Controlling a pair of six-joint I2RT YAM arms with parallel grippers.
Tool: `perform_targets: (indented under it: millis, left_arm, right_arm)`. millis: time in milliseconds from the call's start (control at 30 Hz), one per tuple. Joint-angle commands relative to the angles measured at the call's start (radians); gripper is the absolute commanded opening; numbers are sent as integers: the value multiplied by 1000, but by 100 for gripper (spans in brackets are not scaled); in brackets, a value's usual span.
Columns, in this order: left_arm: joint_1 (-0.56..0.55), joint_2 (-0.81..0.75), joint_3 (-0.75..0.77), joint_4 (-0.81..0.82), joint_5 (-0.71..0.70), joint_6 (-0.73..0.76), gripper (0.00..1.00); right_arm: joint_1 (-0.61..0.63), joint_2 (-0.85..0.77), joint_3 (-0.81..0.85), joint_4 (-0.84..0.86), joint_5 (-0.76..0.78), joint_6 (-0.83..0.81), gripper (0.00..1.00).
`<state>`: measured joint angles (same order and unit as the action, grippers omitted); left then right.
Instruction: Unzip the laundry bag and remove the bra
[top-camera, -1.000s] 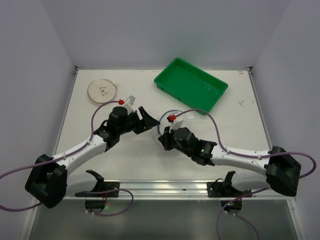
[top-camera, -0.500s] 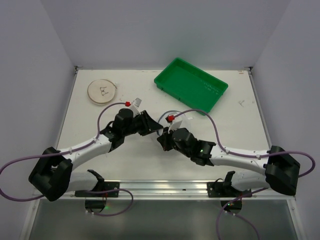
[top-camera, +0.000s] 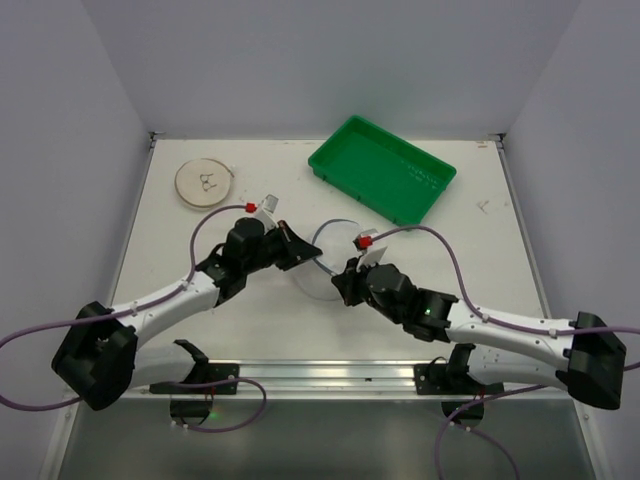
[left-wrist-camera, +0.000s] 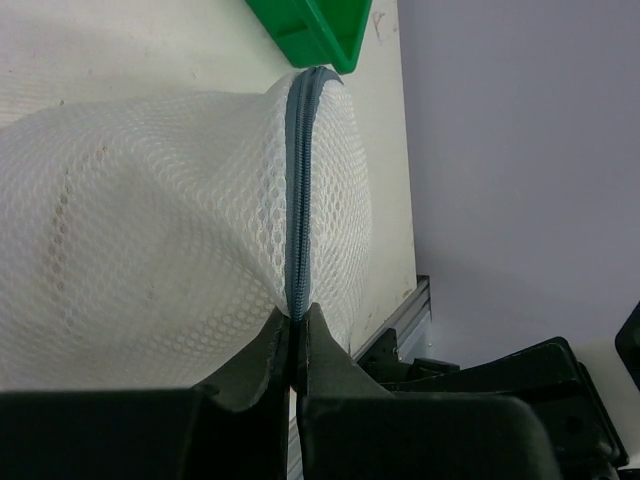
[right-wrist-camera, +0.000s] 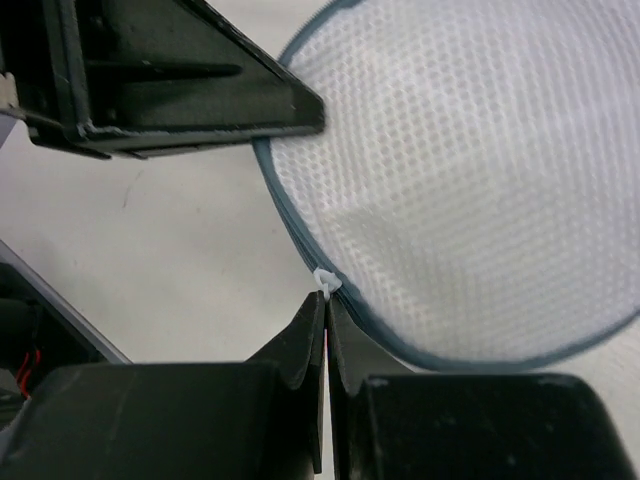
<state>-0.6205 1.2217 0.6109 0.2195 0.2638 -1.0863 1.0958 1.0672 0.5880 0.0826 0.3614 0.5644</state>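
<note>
The laundry bag (top-camera: 326, 262) is a round whitish mesh case standing on edge between my two grippers, its grey zipper rim (left-wrist-camera: 297, 190) facing the left wrist camera. My left gripper (left-wrist-camera: 297, 316) is shut on that rim at the bag's left side (top-camera: 310, 257). My right gripper (right-wrist-camera: 326, 298) is shut on the small white zipper pull (right-wrist-camera: 325, 281) at the bag's near edge (top-camera: 345, 286). In the right wrist view the mesh (right-wrist-camera: 470, 170) fills the upper right. The bra is hidden.
A green tray (top-camera: 382, 168) lies at the back right, its corner close behind the bag (left-wrist-camera: 312, 25). A flat beige disc (top-camera: 205, 183) lies at the back left. A metal rail (top-camera: 330, 374) runs along the table's near edge.
My left gripper swung in and shut on the bag's zipper rim. My right arm drew back to the right, still pinching the pull.
</note>
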Motion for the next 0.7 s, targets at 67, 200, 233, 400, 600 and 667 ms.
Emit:
perform_targets:
  millis: [67, 200, 233, 400, 600, 667]
  left_arm:
    - [27, -44, 26, -20, -47, 23, 0]
    - [45, -54, 33, -35, -38, 65, 0]
    - [48, -54, 38, -46, -37, 80, 0]
    - [67, -68, 29, -78, -29, 112, 0]
    - [94, -105, 16, -138, -78, 155, 0]
    - [94, -105, 38, -173, -133, 201, 0]
  right_arm:
    - [3, -122, -88, -113, 100, 8, 0]
    - [3, -176, -116, -164, 123, 14, 0]
    - [4, -185, -119, -170, 129, 14, 0]
    - [3, -210, -123, -225, 195, 17, 0]
    - [1, -168, -102, -238, 240, 19, 0]
    - [1, -148, -90, -222, 232, 20, 0]
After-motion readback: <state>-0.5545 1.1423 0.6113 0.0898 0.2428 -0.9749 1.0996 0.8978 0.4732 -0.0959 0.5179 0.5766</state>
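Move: Both hands already hold the laundry bag's zipper: the right one has the white pull, the left one the band. From the right hand, the left fingers' grip on the band is about 5 cm ahead and 4 cm left. From the left hand, the pull is about 5 cm back and 4 cm right. The bag's body lies some 5 cm ahead of the right hand, slightly lower. The green bin's middle is about 27 cm ahead and 12 cm right of it, on the table. Draw the right gripper about 6 cm to the right and some 3 cm down, away from the left gripper, keeping the zipper pull pinched and turning the wrist roughly 10 degrees, partly clockwise. Meanwhile hold the zipper band shut in the left fingers and take the left gripper about 3 cm left against the pull, rolling its left side up slightly. ##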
